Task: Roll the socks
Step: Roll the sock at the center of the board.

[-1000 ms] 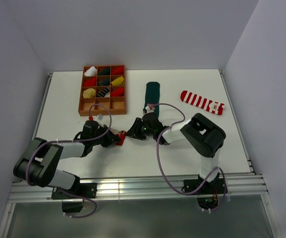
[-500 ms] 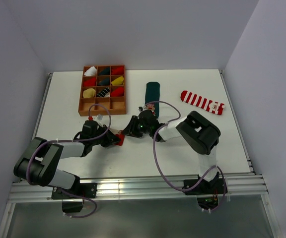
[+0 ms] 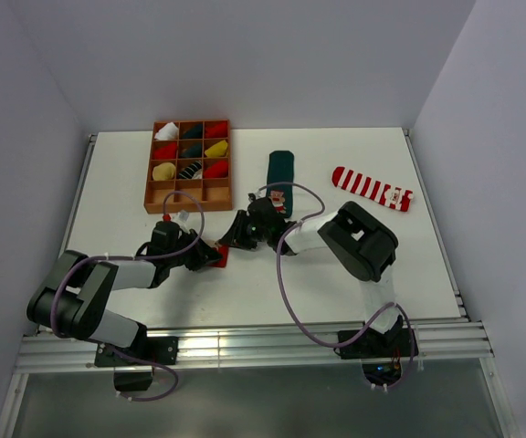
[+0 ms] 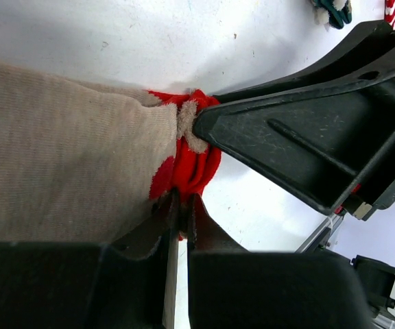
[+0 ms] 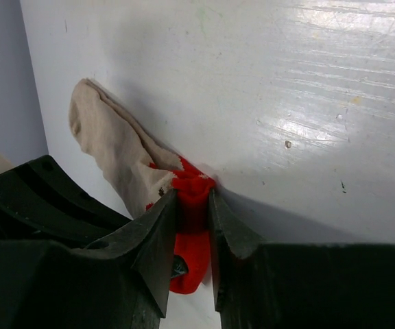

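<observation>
The beige sock (image 4: 67, 171) lies flat in the left wrist view, its red toe (image 4: 196, 164) bunched up. My left gripper (image 4: 182, 202) is shut on a fold of that red toe. My right gripper (image 5: 194, 199) pinches the same red toe (image 5: 192, 185) from the other side, with the beige sock (image 5: 115, 154) trailing away to the left. From above, both grippers meet at the toe (image 3: 222, 258), left gripper (image 3: 214, 257) and right gripper (image 3: 230, 242). The dark green sock (image 3: 279, 170) and the red-and-white striped sock (image 3: 371, 187) lie flat further back.
An orange divided tray (image 3: 150, 173) at the back left holds several rolled bundles in red, yellow, white and dark colours. The right arm's cable (image 3: 286, 274) loops over the table in front of the arm. Table edges run along both sides.
My right gripper has slid left towards the left gripper and narrowed its jaws onto the red toe. The left gripper has stayed put, still shut on the sock.
</observation>
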Controlling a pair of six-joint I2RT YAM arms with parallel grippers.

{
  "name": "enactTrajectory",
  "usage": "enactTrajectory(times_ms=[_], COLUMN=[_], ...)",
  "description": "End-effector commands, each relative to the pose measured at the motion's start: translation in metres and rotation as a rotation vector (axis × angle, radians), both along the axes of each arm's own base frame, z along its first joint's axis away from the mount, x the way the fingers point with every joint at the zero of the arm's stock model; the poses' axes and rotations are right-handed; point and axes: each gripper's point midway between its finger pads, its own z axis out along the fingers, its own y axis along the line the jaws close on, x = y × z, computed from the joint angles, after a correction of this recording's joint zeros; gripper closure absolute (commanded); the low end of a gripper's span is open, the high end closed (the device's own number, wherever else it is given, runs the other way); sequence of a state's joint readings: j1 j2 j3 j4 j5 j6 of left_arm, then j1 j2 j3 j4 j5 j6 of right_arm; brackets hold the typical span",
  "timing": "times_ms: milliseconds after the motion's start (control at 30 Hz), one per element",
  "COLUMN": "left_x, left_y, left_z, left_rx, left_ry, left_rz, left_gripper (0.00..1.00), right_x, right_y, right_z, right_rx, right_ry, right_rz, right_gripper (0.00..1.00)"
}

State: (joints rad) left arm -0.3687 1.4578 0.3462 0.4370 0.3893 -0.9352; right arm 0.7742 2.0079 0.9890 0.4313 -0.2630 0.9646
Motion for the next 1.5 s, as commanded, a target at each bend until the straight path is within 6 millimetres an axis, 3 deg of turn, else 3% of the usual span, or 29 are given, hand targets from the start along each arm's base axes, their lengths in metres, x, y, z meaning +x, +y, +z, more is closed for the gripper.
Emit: enactTrajectory(times_ms=[0, 233, 567, 767, 933, 967, 1167, 1467], left_x=[-0.022, -0.021, 0.002, 0.004, -0.006, -0.013, -0.018, -0.016], left_y=[0.014, 0.015, 0.013, -0.008, -0.031, -0.044, -0.071, -0.100], left_z=[-0.031, -0.030, 0.013, 0.056, 0.081, 0.086, 0.080, 0.077], left_rx=[0.076, 0.085, 0.195, 0.285, 0.379, 0.381, 0.546, 0.679], left_ry=[0.107, 0.102, -0.067, -0.269, -0.475, -0.515, -0.638, -0.785], left_rz=[0.009, 0.002, 0.021, -0.003, -0.057, -0.091, -0.173, -0.248], left_gripper=[1.00, 1.00, 0.78, 0.69, 0.63, 0.59, 0.54, 0.59], right_x=[-0.013, -0.007, 0.001, 0.002, 0.002, 0.002, -0.001, -0.004], right_y=[-0.014, -0.020, -0.069, -0.093, -0.108, -0.108, -0.105, -0.106], right_z=[-0.039, -0.036, -0.024, -0.016, -0.011, -0.010, -0.013, -0.016], right_rx=[-0.126, -0.178, -0.477, -0.635, -0.738, -0.738, -0.728, -0.736], right_ry=[0.061, 0.038, 0.021, 0.045, 0.078, 0.082, 0.132, 0.178], right_rz=[0.008, -0.011, -0.086, -0.107, -0.136, -0.135, -0.105, -0.079], right_gripper=[0.69, 1.00, 1.00, 1.00, 1.00, 1.00, 1.00, 1.00])
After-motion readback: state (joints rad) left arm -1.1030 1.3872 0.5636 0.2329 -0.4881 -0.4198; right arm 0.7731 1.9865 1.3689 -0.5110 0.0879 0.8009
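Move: The sock's red end is in my shut left fingers, about 1 cm ahead and 1 cm right of that hand's point. My right fingers stand part-open around its far side, so from the right hand it lies about 2 cm back, 1 cm left and 1 cm down. From the right hand, the wooden tray's middle is roughly 17 cm ahead and 10 cm left; the green sock is some 14 cm ahead and 12 cm right. I shut my right fingers on the sock's red end, then open my left fingers and let go. With the pinch kept, my right hand draws that end about 8 cm to the right, low along the board, its fingers tipping to point steeply down. My left hand lifts off, goes right and somewhat back, ends about 5 cm higher on the near side of the sock, and rolls some 55 degrees. ##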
